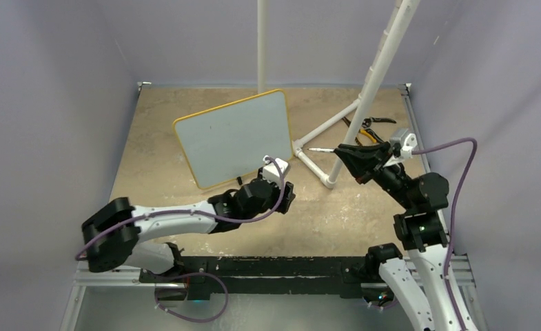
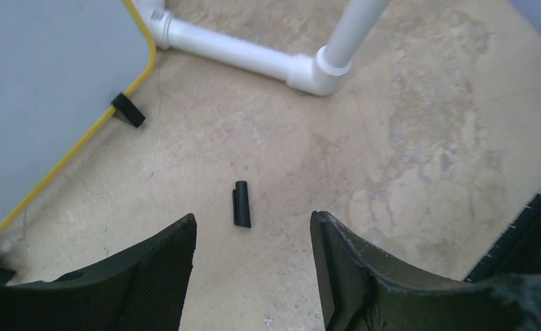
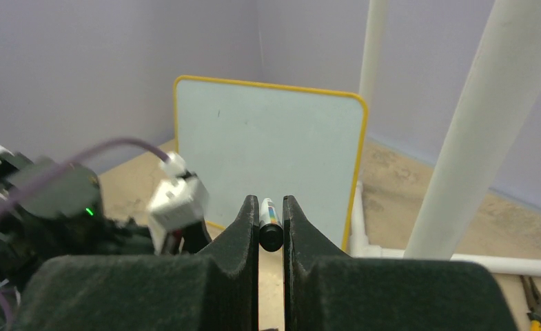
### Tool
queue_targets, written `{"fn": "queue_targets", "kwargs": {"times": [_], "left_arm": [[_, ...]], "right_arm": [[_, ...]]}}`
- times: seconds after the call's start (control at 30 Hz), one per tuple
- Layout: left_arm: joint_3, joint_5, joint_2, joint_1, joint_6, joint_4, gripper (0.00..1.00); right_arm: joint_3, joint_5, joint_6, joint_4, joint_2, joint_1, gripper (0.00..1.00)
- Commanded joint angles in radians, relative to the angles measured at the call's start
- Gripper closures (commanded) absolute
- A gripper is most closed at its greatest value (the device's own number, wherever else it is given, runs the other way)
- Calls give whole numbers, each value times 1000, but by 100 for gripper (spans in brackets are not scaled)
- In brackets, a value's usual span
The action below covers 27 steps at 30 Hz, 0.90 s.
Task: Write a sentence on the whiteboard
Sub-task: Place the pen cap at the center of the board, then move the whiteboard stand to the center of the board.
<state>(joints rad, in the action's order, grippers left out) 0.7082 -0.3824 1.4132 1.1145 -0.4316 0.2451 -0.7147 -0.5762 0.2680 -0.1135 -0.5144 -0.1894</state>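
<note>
The whiteboard (image 1: pixel 233 138) stands tilted at the back of the table, yellow-framed, and its face shows no writing (image 3: pixel 267 158); its corner and a black foot show in the left wrist view (image 2: pixel 47 89). My right gripper (image 1: pixel 339 150) (image 3: pixel 271 200) is shut on a marker (image 3: pixel 270 224), whose bare tip (image 1: pixel 315 149) points left toward the board's right edge, a short way off it. My left gripper (image 1: pixel 288 196) (image 2: pixel 252 216) is open low over the table, holding nothing. A small black marker cap (image 2: pixel 240 205) lies on the table just beyond its fingertips.
A white pipe frame (image 1: pixel 374 76) (image 2: pixel 253 55) rises right of the board, its base running along the table beside the board's corner. Yellow-handled pliers (image 1: pixel 367 127) lie behind it. Purple walls close in the table on three sides.
</note>
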Motion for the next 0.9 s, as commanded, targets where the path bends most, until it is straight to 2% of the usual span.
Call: {"fn": "queue_targets", "kwargs": {"times": [0.0, 0.13, 0.27, 0.53, 0.87], "left_arm": [[26, 158, -193, -1, 137, -130, 41], [98, 231, -343, -1, 226, -291, 41], [190, 254, -395, -1, 280, -365, 41], [344, 240, -257, -4, 461, -473, 40], [370, 324, -223, -62, 537, -491, 43]], "right_arm": [[0, -68, 0, 2, -71, -2, 100], [1, -122, -1, 6, -142, -11, 100], [6, -130, 3, -2, -195, -47, 100], [12, -145, 58, -97, -275, -153, 100], [-1, -248, 73, -124, -316, -179, 100]]}}
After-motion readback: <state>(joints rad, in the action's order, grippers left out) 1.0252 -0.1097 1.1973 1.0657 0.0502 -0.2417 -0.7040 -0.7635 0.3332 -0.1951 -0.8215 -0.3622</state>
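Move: The pen, held in the right fingers with its tip to the left, has its middle about 8 cm to the right of the left hand, about level fore and aft, and some 25 cm above it. The cap lies 1 cm ahead, 3 cm right and 10 cm below; the whiteboard's middle is some 17 cm ahead and 16 cm left, and the white pipe elbow 8 cm ahead and 16 cm right, down on the table. For the right hand, the open left gripper is about 12 cm left, 1 cm ahead and 26 cm lower. Already clear of the cap and with its fingers staying open, the left hand climbs about 16 cm and draws back a little, turning some 20 degrees clockwise and tipping up, then sinks about 4 cm again beside the pen. The right hand keeps its grip on the pen and brings it about 7 cm left and nearly as far down, first easing slightly forward and then back, tipping down and swinging counter-clockwise so that the tip comes close to the gap between the left fingers. ##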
